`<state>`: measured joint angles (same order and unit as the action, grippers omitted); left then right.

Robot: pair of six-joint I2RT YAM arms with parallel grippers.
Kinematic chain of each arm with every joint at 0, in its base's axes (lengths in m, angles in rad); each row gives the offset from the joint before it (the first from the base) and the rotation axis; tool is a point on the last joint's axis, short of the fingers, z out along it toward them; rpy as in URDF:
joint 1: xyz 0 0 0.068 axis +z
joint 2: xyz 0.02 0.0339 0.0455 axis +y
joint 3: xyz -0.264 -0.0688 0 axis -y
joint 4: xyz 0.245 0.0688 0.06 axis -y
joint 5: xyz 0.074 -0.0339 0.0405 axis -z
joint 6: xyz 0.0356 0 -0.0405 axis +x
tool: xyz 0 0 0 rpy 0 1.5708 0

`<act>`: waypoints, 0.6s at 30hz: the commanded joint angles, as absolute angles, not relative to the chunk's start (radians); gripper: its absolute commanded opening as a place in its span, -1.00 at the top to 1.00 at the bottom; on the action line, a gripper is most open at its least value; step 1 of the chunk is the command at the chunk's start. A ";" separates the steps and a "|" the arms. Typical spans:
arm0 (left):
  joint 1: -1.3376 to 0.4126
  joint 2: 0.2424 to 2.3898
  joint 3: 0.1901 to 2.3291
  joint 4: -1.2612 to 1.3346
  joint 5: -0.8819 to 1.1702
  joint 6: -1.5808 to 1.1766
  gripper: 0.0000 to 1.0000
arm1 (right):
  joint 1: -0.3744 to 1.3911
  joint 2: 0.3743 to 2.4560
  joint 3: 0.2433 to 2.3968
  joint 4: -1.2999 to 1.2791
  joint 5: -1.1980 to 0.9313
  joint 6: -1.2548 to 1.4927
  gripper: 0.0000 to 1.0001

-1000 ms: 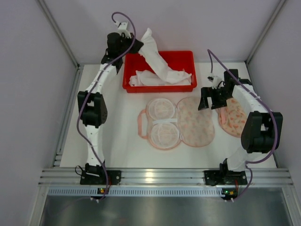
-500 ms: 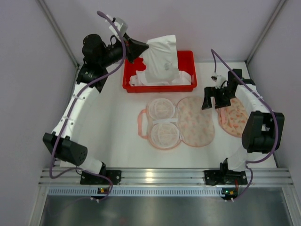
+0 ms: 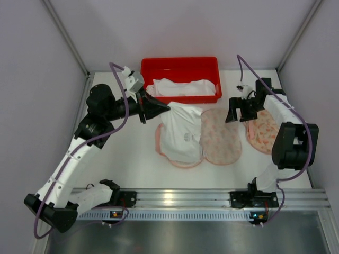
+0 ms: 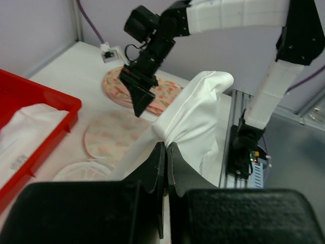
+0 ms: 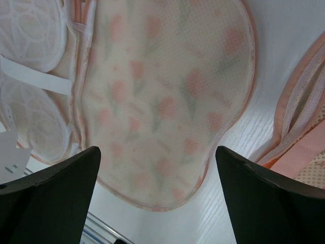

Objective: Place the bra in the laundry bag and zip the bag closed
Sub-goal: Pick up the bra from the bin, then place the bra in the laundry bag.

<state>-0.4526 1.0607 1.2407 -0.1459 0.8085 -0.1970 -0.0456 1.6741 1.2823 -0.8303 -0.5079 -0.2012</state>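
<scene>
My left gripper (image 3: 160, 108) is shut on a white bra (image 3: 181, 132), pinching a bunched edge of it (image 4: 165, 145). The bra hangs from the fingers and drapes over the left, mesh-cup half of the open peach floral laundry bag (image 3: 220, 136), hiding most of that half. The bag's floral right flap lies flat on the table and fills the right wrist view (image 5: 167, 96). My right gripper (image 3: 237, 115) is open and empty, hovering above the flap's right edge (image 5: 157, 152). It also shows in the left wrist view (image 4: 139, 96).
A red bin (image 3: 209, 64) holding more white garments stands at the back centre. A second peach floral bag (image 3: 262, 132) lies at the right under the right arm. White walls close in the table on the left, back and right.
My left arm has swung the bra out of the red bin, forward and up, so it now drapes over the bag's left half. The right arm has barely moved.
</scene>
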 commanded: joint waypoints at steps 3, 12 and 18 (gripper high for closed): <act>-0.472 0.988 1.121 -0.141 0.868 -0.264 1.00 | -0.026 1.701 1.296 -0.798 -0.555 -0.219 -0.93; -0.558 1.009 1.138 -0.141 0.919 -0.319 1.00 | -0.011 1.746 1.322 -0.788 -0.551 -0.215 -0.90; -0.578 0.967 1.180 -0.143 0.905 -0.394 1.00 | -0.008 1.729 1.319 -0.779 -0.549 -0.198 -0.90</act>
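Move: The left hand has the bra pinched and hanging. The white-ringed half of the laundry bag it is meant for lies about 40 cm below it, roughly 5 cm ahead and 6 cm to its right. The bag's open floral flap is some 17 cm further right, level with that half, and the red bin stands about 34 cm ahead of the hand, 5 cm to the right. From the right hand, the ringed half is about 20 cm left, 7 cm back and 10 cm below. Still pinching the bra by one end, the left hand carries it back towards the robot about 6 cm, with the bra hanging above the laundry bag. It sinks some 5 cm at first, then levels off and drifts a little right, turning about 10 degrees clockwise and rolling about 15. The right hand, fingers still wide open, sinks about 2 cm over the open flap and shifts slightly left. ##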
